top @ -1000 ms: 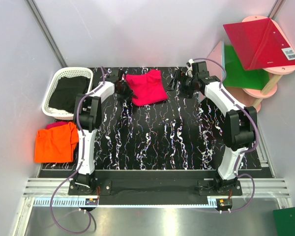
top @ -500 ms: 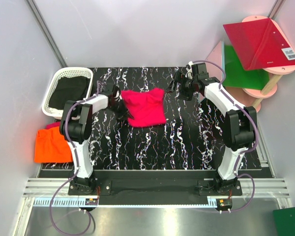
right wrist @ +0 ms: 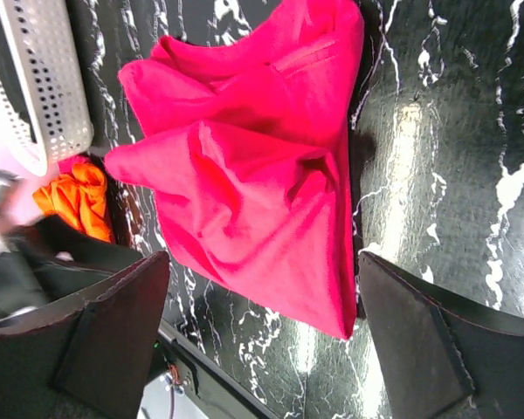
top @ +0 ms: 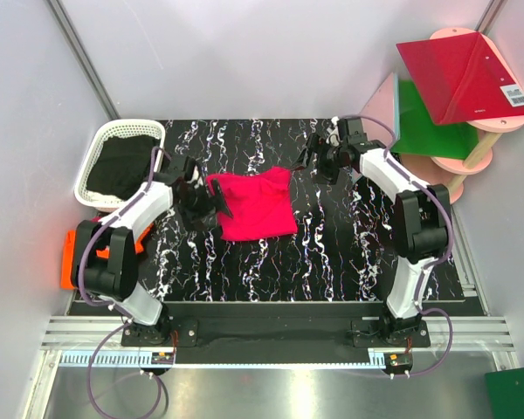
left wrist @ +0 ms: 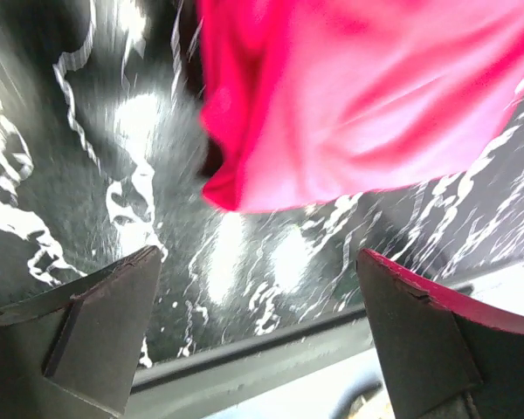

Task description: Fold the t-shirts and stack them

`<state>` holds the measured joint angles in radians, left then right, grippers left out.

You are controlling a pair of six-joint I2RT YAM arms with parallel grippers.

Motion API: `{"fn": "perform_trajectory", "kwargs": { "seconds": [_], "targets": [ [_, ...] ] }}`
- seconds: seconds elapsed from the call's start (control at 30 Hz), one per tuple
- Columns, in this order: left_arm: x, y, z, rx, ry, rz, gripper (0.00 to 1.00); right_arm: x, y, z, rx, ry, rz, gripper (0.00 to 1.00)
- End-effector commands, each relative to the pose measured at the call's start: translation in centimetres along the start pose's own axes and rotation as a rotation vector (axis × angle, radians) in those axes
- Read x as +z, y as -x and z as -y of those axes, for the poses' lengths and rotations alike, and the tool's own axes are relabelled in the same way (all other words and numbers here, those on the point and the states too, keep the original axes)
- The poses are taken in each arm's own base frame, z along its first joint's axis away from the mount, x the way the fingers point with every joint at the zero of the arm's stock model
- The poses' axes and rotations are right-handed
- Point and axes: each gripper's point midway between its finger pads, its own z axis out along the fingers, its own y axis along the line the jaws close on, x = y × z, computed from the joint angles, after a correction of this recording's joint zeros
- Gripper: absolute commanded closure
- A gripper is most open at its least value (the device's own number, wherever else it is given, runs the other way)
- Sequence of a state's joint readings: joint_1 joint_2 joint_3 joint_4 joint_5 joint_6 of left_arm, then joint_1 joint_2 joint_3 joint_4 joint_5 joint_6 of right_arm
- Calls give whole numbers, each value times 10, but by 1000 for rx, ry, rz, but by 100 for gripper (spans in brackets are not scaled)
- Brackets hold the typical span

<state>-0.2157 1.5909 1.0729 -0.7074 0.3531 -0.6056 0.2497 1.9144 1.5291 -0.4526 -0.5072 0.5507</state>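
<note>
The hot pink t-shirt [top: 255,205] lies crumpled in a rough folded bundle on the black marbled table [top: 332,253], left of the middle. My left gripper [top: 213,208] is at its left edge, open, with only the mat between its fingers; in the left wrist view the pink t-shirt [left wrist: 367,105] lies just beyond the left gripper [left wrist: 258,262]. My right gripper [top: 308,157] hovers open off the shirt's far right corner. From the right wrist, the pink t-shirt [right wrist: 262,166] lies spread ahead of the right gripper [right wrist: 262,262]. The orange t-shirt [top: 67,262] lies off the table's left edge, mostly hidden by my left arm.
A white basket [top: 122,166] holding dark cloth stands at the far left corner. Stiff red [top: 458,70] and green [top: 428,122] panels rest on a pink stand at the back right. Grey walls close in on both sides.
My left gripper dragged the pink t-shirt nearer and slightly left, already shut on its edge, then opened and let it go. The right gripper barely moved.
</note>
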Motion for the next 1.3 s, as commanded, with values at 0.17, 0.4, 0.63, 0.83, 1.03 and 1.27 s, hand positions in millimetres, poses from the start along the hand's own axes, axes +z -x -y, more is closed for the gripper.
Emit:
{"fn": "perform_trajectory", "kwargs": {
  "seconds": [0.17,0.4,0.63,0.83,1.03,1.27],
  "targets": [
    [3,86,38,39,-5,161,2,61,-35,1,12,51,-160,9],
    [24,112,43,20,11,167,5,81,-35,-4,23,81,-182,16],
    [18,135,59,9,-20,211,9,80,-16,-29,12,128,-143,17],
    [22,146,69,12,-41,213,14,79,-7,-37,11,148,-131,18],
    [40,148,72,3,-65,168,81,90,-16,-37,50,179,-188,42],
    [42,156,69,-6,-64,175,100,88,-14,-41,43,189,-187,79]
  ]
}}
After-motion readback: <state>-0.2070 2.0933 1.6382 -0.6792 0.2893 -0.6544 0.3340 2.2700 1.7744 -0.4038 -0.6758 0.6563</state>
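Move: The t-shirt's far left corner lies about 14 cm ahead of the left hand, 2 cm to its right and 4 cm below; the cloth's middle sits some 9 cm right of that corner and 9 cm nearer, and the white basket 26 cm left of it and 7 cm farther out. For the right hand the far right corner is about 8 cm to the left, 2 cm ahead and 7 cm below, the cloth's middle 14 cm left and 9 cm back. Each hand ends with its fingertips on a far corner of the red t-shirt: the left pinches a fold at the left one, the right is still closing on a tuft at the right. The left hand runs forward about 15 cm in two shallow hops, then dips and shuts; the right sinks about 9 cm, rises 5, then dips again, moving 8 cm left throughout with its wrist tilting slightly. ##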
